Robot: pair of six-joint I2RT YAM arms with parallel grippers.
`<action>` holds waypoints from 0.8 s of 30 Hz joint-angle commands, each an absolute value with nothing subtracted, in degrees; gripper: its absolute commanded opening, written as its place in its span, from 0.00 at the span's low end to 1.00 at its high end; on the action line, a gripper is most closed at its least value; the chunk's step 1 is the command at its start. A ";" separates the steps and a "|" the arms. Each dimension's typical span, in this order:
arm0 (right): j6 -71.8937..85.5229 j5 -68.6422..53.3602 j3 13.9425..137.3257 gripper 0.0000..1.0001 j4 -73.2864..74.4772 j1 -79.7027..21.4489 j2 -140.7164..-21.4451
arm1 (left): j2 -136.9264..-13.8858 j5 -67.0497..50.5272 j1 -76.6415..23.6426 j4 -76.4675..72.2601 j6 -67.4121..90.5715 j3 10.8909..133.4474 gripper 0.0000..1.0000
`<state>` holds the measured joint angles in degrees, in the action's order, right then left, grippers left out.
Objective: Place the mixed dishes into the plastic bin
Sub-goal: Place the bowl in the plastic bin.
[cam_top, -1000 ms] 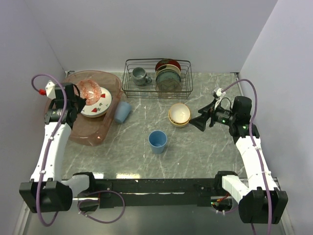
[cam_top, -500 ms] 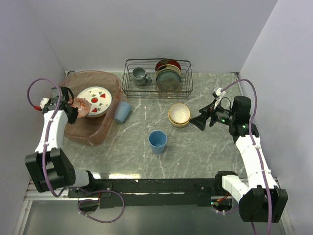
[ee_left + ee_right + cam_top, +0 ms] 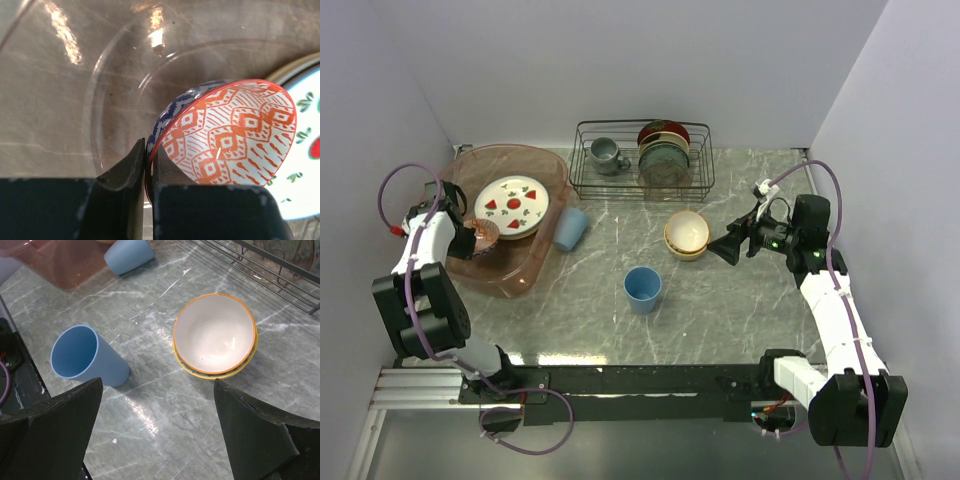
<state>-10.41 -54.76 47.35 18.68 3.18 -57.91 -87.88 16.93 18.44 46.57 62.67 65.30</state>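
Note:
The pinkish plastic bin (image 3: 506,277) stands at the far left and holds the white strawberry plate (image 3: 512,204). My left gripper (image 3: 470,236) is shut on the rim of the red-patterned bowl (image 3: 227,135), which is tilted low over the bin floor (image 3: 75,100) beside that plate. My right gripper (image 3: 728,248) hangs open and empty above the table, just right of the cream bowl (image 3: 215,333). That bowl sits in a yellow bowl (image 3: 199,373). One light-blue cup (image 3: 642,289) stands upright in the middle. Another light-blue cup (image 3: 570,228) lies against the bin.
A black wire rack (image 3: 642,160) at the back holds a grey mug (image 3: 606,154) and upright dark plates. Walls close in on the left, right and back. The arm bases sit along the near table edge.
My left arm has swung the patterned bowl off the strawberry plate, leftward and down into the bin's left part. The right arm has not moved.

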 commanded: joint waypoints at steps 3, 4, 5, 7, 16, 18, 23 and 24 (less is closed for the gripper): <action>-11.69 -54.23 48.69 1.00 17.58 3.52 -58.18 | -90.17 18.63 20.21 45.09 63.63 68.47 0.11; -11.78 -54.14 48.69 1.00 17.67 3.69 -58.18 | -90.44 18.72 20.56 44.91 63.72 68.47 0.11; -11.78 -54.14 48.69 1.00 17.67 3.69 -58.27 | -91.05 18.81 20.65 44.83 63.72 68.47 0.11; -11.78 -54.14 48.69 1.00 17.58 3.69 -58.36 | -91.58 18.72 21.09 44.82 63.63 68.90 0.11; -11.87 -54.14 48.78 1.00 17.67 4.30 -58.89 | -94.57 17.93 22.59 44.39 63.20 69.79 0.31; -11.87 -54.14 48.78 1.00 17.67 4.31 -58.97 | -95.27 17.49 22.94 44.47 63.19 69.78 0.38; -11.87 -54.23 48.78 1.00 17.75 4.75 -59.15 | -95.36 16.00 23.47 45.00 62.49 70.40 0.57; -11.87 -54.23 48.87 1.00 17.75 4.83 -59.15 | -95.19 15.91 23.47 45.26 62.49 70.92 0.61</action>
<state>-11.22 -54.22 47.35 18.70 4.14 -59.05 -95.44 15.51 21.76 44.12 62.17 68.31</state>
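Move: The left hand holds the bowl tilted by its near-left rim. The clear spot for it on the bin floor lies about 2 cm ahead of that hand, 1 cm to its left and some 6 cm below. The strawberry plate on its stack sits roughly 9 cm ahead, 10 cm right and 5 cm lower; the fallen blue cup, outside the bin, about 4 cm ahead and 22 cm right. From the right hand that spot is some 58 cm left, 3 cm ahead and 19 cm below. Still pinching the bowl's rim, the left hand sets the bowl down beside the plate stack, easing about 2 cm down and 2 cm left towards the bin's near-left part. It then lets go: the fingers spread from nearly shut to about half open, one either side of the rim, as the hand shifts some 1.5 cm forward at about the same low height. ##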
